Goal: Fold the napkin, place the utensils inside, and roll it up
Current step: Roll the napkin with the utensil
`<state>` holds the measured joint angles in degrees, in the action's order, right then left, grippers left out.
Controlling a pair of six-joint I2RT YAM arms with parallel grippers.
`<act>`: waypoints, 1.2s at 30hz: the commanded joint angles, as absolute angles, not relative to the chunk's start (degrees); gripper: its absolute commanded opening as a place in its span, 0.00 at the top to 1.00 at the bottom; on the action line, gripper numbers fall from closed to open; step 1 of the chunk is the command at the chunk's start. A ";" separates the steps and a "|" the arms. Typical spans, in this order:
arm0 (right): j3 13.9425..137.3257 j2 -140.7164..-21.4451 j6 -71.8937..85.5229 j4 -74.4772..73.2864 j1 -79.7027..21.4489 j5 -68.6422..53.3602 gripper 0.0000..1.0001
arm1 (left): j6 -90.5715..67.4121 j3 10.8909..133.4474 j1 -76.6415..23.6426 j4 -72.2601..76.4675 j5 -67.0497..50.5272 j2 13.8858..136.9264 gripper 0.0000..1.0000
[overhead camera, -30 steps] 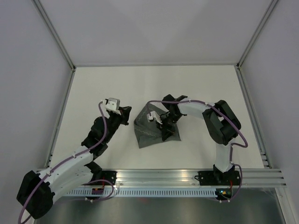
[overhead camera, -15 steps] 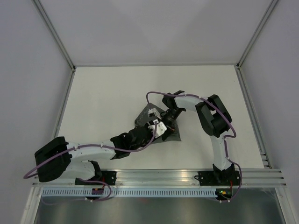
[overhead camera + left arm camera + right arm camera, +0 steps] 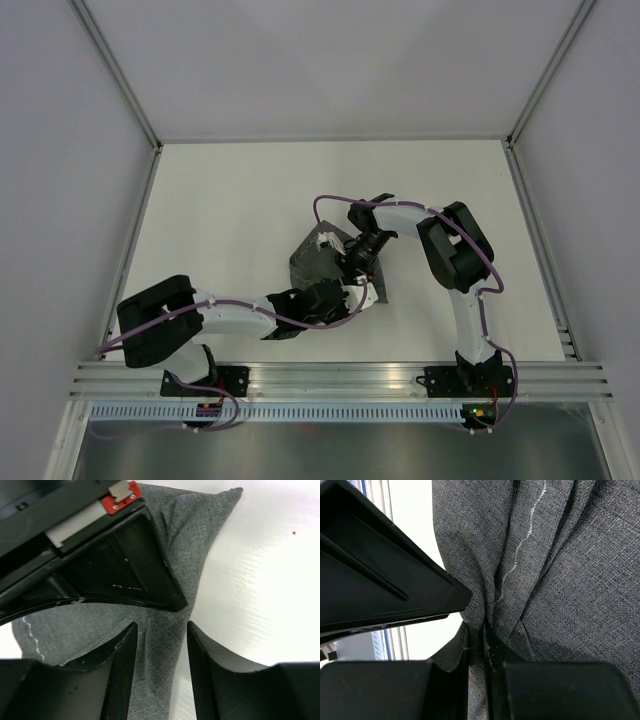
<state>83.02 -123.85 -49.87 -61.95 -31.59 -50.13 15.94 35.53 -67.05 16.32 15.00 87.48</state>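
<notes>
The dark grey napkin [image 3: 313, 262] lies bunched on the white table, the middle of its near edge lifted into a fold. My right gripper [image 3: 360, 260] is shut on that fold; in the right wrist view the cloth [image 3: 570, 570] is pinched between its jaws [image 3: 482, 637]. My left gripper [image 3: 352, 292] comes in from the near side, open, with its two fingers astride a ridge of the napkin [image 3: 200, 530] just below the right gripper's fingers. In the left wrist view the gap between the jaws [image 3: 160, 647] shows cloth and they are not pressing on it. No utensils show in any view.
The white table [image 3: 230, 200] is boxed in by pale walls and metal corner posts. An aluminium rail [image 3: 340, 378] with both arm bases runs along the near edge. The two grippers sit very close together over the middle of the napkin's near edge.
My left arm has swung from the napkin's left side round to its near edge, and its gripper has opened. The right gripper has kept its hold in the same spot.
</notes>
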 commanded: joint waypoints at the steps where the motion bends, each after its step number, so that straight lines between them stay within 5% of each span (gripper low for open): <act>1: 81.83 -127.97 -52.03 -59.68 -31.20 -41.04 1.00 | 16.53 37.44 -67.41 16.26 12.39 88.59 0.50; 16: 82.53 -128.67 -50.89 -59.59 -30.94 -40.96 1.00 | 14.59 36.48 -67.32 18.80 13.62 92.46 0.51; 20: 82.62 -128.76 -50.89 -59.68 -30.85 -40.96 1.00 | 14.59 36.65 -66.89 19.25 13.54 93.07 0.62; 25: 82.35 -128.50 -50.63 -59.42 -30.85 -41.04 0.99 | 13.63 37.26 -66.53 18.46 11.26 95.00 0.88; 28: 82.35 -127.53 -50.19 -59.33 -30.67 -41.75 0.89 | 12.74 37.53 -66.10 17.75 8.53 95.71 0.94; 32: 82.70 -124.29 -49.48 -59.59 -29.80 -43.42 0.59 | 10.90 37.27 -64.69 17.49 3.79 95.89 0.98; 36: 84.02 -118.23 -47.99 -60.03 -27.87 -46.22 0.47 | 8.88 37.18 -62.05 16.88 -2.71 96.50 0.98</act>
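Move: Directly beneath the half-open left fingers, some 3 cm down, runs the napkin's rolled near edge. The roll's right-hand end lies roughly 9 cm to the right and 2 cm back of the left hand; the napkin's far corner is about 15 cm ahead and 6 cm left. The right hand already pinches this roll, and the left's gripping spot lies about 4 cm to its left and 1 cm back. Sinking about 2 cm onto the rolled edge beside the right fingertips, the left hand shuts its fingers around the cloth, then draws some 1.5 cm to the right with a slight tilt. The right hand keeps its pinch almost still until the left has hold, then opens about halfway and starts up, rising and easing right about 1 cm each. ##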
